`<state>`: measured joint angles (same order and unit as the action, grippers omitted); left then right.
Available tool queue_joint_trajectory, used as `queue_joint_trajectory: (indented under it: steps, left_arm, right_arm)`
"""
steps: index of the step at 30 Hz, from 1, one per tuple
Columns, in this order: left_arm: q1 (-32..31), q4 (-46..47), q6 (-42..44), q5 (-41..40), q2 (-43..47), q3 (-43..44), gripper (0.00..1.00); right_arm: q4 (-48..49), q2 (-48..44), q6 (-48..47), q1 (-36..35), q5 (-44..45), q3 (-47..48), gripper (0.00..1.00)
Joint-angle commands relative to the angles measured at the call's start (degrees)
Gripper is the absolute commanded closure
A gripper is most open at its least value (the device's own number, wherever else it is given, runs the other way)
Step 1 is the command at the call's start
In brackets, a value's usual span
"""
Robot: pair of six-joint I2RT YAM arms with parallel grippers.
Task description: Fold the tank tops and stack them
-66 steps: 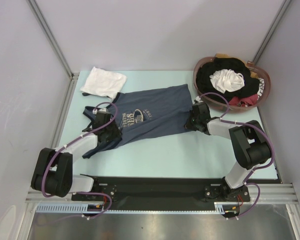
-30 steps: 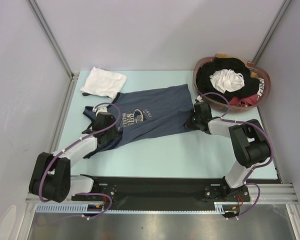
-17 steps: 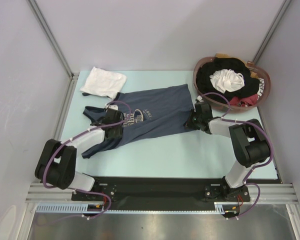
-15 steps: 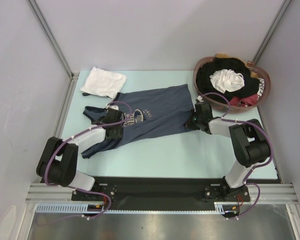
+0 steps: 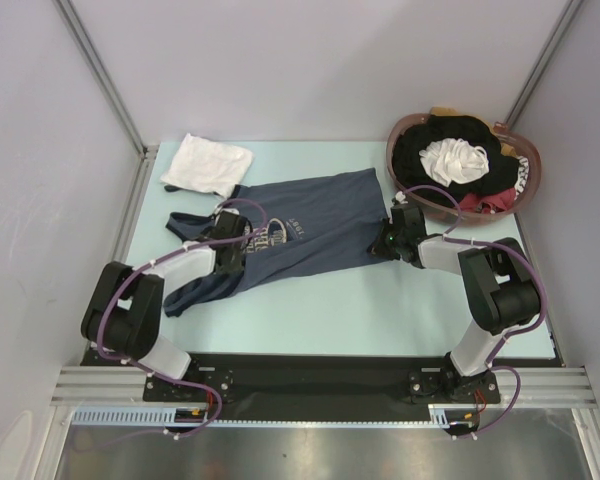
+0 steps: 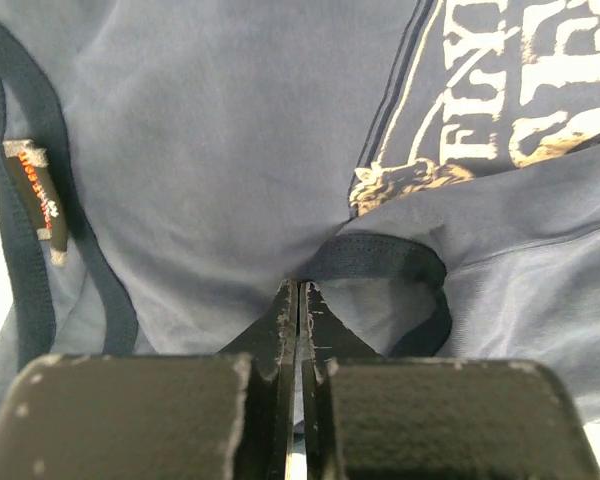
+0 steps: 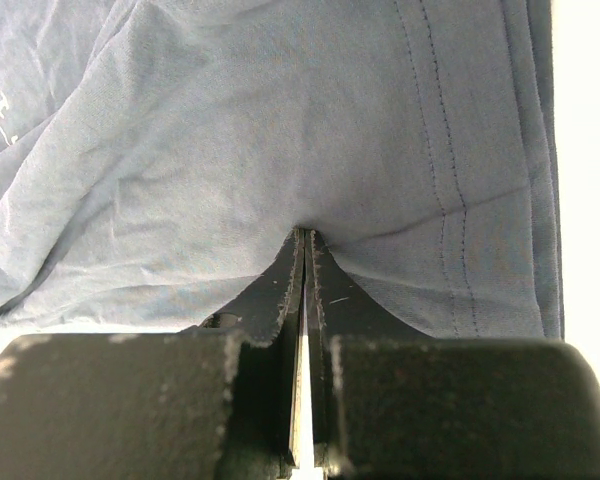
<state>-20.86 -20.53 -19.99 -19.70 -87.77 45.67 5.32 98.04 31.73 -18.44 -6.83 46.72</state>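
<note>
A slate-blue tank top [image 5: 315, 225] with a pale chest print lies spread flat mid-table, straps to the left. My left gripper [image 5: 240, 250] is shut on it, pinching cloth at the dark-trimmed armhole edge [image 6: 380, 258]; the fingertips [image 6: 298, 287] meet there. My right gripper [image 5: 384, 243] is shut on the top's hem side, its closed fingertips [image 7: 305, 233] bunching the blue cloth [image 7: 280, 120]. A white tank top [image 5: 208, 163] lies folded at the back left corner, touched by neither gripper.
A brown basket [image 5: 536, 170] at the back right holds a jumble of black, white and red clothes. Grey walls and metal posts enclose the pale green table [image 5: 380, 310]. A label [image 6: 35, 195] shows inside the blue top's neck.
My left gripper stayed near the armhole, then shut on the blue cloth. The right gripper stayed shut at the hem.
</note>
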Motion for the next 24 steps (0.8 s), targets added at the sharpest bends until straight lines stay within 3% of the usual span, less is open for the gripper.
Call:
queue_joint_trajectory:
  steps: [1, 9, 16, 18, 19, 22, 24]
  left_arm:
    - [1.3, 1.8, 0.4, 2.5, 0.9, 2.7, 1.0]
    - [9.4, 4.0, -3.5, 10.9, 4.7, 0.8, 1.0]
    - [13.7, 6.9, -6.4, 11.8, 8.8, -1.9, 0.99]
    - [13.9, 7.0, -6.6, 11.7, 9.5, -2.1, 0.85]
    - [13.9, 7.3, -6.8, 11.7, 10.1, -2.2, 0.7]
    - [14.0, 8.5, -6.8, 13.2, 11.2, -3.0, 0.44]
    - [13.9, 8.6, -7.0, 13.6, 12.4, -3.7, 0.42]
  right_arm:
    - [-1.6, 1.8, 0.0, 0.4, 0.3, -1.2, 1.0]
    - [-3.8, 3.9, 1.6, 1.6, 2.1, -0.6, 1.0]
    - [-3.8, 4.7, 1.8, 1.7, 1.6, -0.4, 1.0]
    - [-3.8, 4.8, 1.7, 1.8, 1.4, -0.4, 1.0]
    - [-3.8, 4.9, 1.8, 1.9, 1.2, -0.4, 1.0]
    - [-3.7, 4.9, 1.7, 1.8, 1.0, -0.3, 1.0]
    - [-3.7, 5.0, 1.6, 1.8, 0.9, -0.3, 1.0]
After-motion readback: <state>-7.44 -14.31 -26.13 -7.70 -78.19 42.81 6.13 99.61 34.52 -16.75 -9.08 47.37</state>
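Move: The left fingers are already shut on the navy trim of the blue tank top's near armhole, which lies right at their tips. From this hand the collar label is about 8 cm left and 2 cm ahead, the chest print's middle some 7 cm ahead and 8 cm right, and the folded white top about 22 cm ahead and 6 cm left. From the right hand, that trim is about 29 cm left and 5 cm back. With the right fingers staying shut at the hem end of the blue top and hardly shifting, the left hand draws the pinched armhole trim forward and left, about 3 cm each way, beginning low over the table and lifting as it goes. Then it opens its fingers past halfway, lets go of the trim and rises clear to about 4 cm above where it began, the wrist having rolled some 15 degrees with its left side dropping, tipped up and turned a little counter-clockwise. ##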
